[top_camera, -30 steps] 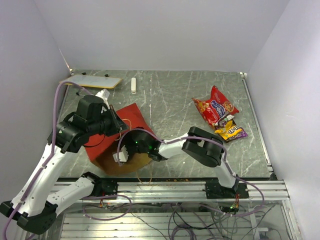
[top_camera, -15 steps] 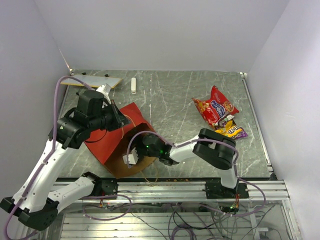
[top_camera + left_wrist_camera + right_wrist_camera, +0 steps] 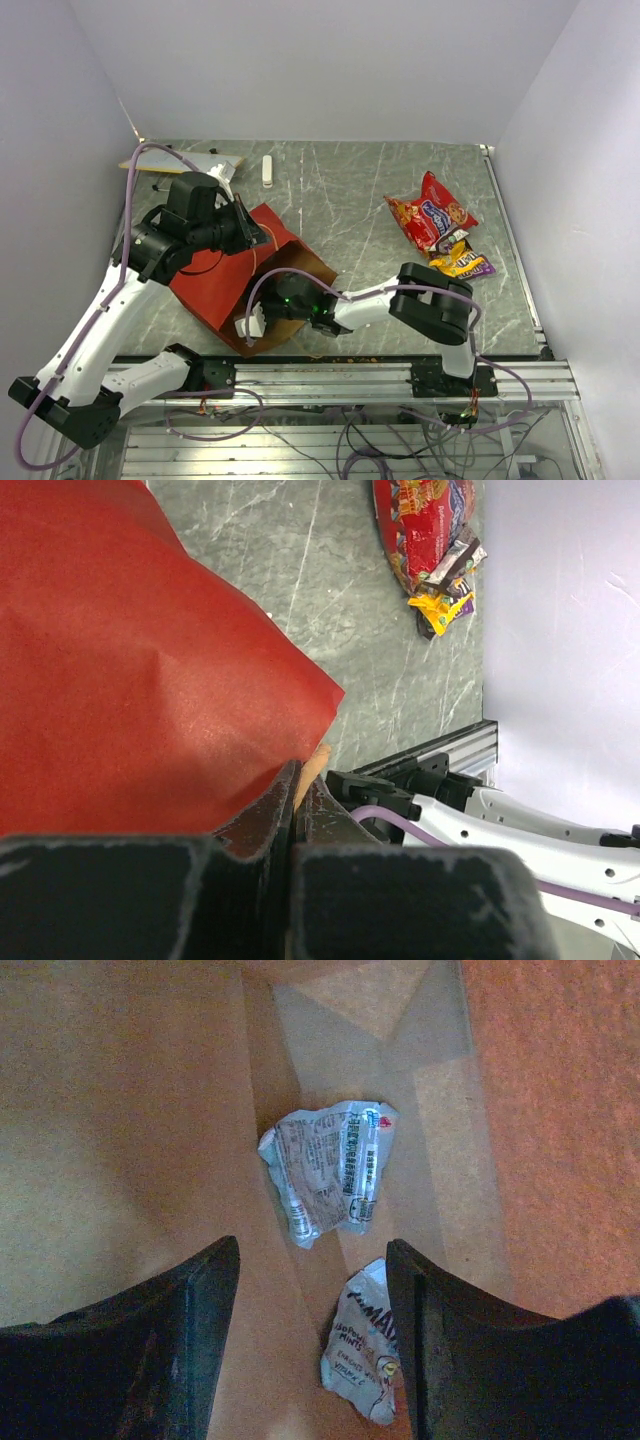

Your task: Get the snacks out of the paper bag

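The paper bag (image 3: 213, 287), red outside and brown inside, lies on its side with its mouth toward the near edge. My left gripper (image 3: 250, 228) is shut on the bag's cord handle and holds it up. My right gripper (image 3: 310, 1252) is open and reaches inside the bag. Two crumpled silver snack packets lie on the bag's brown floor. One packet (image 3: 330, 1172) is ahead of the fingers; the other (image 3: 362, 1355) lies against the right finger. Out on the table at the right lie a red snack bag (image 3: 430, 212) and a yellow-purple packet (image 3: 463, 264).
A flat tan board (image 3: 182, 162) and a small white stick (image 3: 267, 170) lie at the back left. The aluminium rail (image 3: 330, 375) runs along the near edge. White walls close in the table on three sides.
My left gripper has shifted right with the handle, and the bag's mouth has opened from a flat shape into a box. My right gripper has risen a little inside the bag.
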Motion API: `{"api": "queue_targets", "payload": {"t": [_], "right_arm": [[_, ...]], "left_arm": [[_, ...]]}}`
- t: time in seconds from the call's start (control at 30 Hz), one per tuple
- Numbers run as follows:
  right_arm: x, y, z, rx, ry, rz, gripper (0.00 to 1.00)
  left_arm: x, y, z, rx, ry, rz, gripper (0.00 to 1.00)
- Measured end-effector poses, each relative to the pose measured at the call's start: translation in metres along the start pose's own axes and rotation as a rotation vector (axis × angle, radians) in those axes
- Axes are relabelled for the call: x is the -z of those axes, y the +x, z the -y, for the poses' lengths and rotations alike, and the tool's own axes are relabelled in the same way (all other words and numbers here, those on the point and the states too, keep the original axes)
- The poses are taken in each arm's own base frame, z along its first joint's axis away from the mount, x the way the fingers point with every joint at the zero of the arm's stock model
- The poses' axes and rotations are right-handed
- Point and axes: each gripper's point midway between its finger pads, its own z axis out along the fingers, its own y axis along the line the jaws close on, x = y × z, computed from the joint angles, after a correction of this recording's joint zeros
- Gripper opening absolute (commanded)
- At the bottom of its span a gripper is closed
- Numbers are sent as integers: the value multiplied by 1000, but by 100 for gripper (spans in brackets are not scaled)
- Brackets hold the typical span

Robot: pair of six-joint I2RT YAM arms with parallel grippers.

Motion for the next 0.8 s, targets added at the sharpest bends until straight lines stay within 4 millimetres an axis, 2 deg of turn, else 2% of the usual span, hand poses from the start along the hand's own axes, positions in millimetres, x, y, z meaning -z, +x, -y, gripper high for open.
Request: {"api": "queue_targets", "payload": {"t": [0.13,0.37,0.67,0.8], "right_arm": [[-11,3,0,5,-3,2,61],[-35,23,-19,17,-46,-14,60],[-52,32,-10,39,-4,-11,60],[-58,39,0,43,17,-17,60]], "left_arm": [[0,1,2,-2,10,-4,7],[3,1,6,-11,31,-6,7],[9,2,16,-19,85,-9,7],[8,2,20,-19,96,-24,7]]}}
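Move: Inside the tipped paper bag, the white snack packet lies about 3 cm ahead of the right hand, 8 cm to its left and 6 cm below. The mints packet sits some 8 cm ahead, 6 cm left and 6 cm down from that hand. The bag's bottom panel stands roughly 3 cm ahead and 11 cm left. From the left hand, the white snack packet is about 17 cm left, level fore-and-aft, and 27 cm down. Right hand, fingers staying open, reaches about 7 cm forward, left and down inside the bag towards the white snack packet. ##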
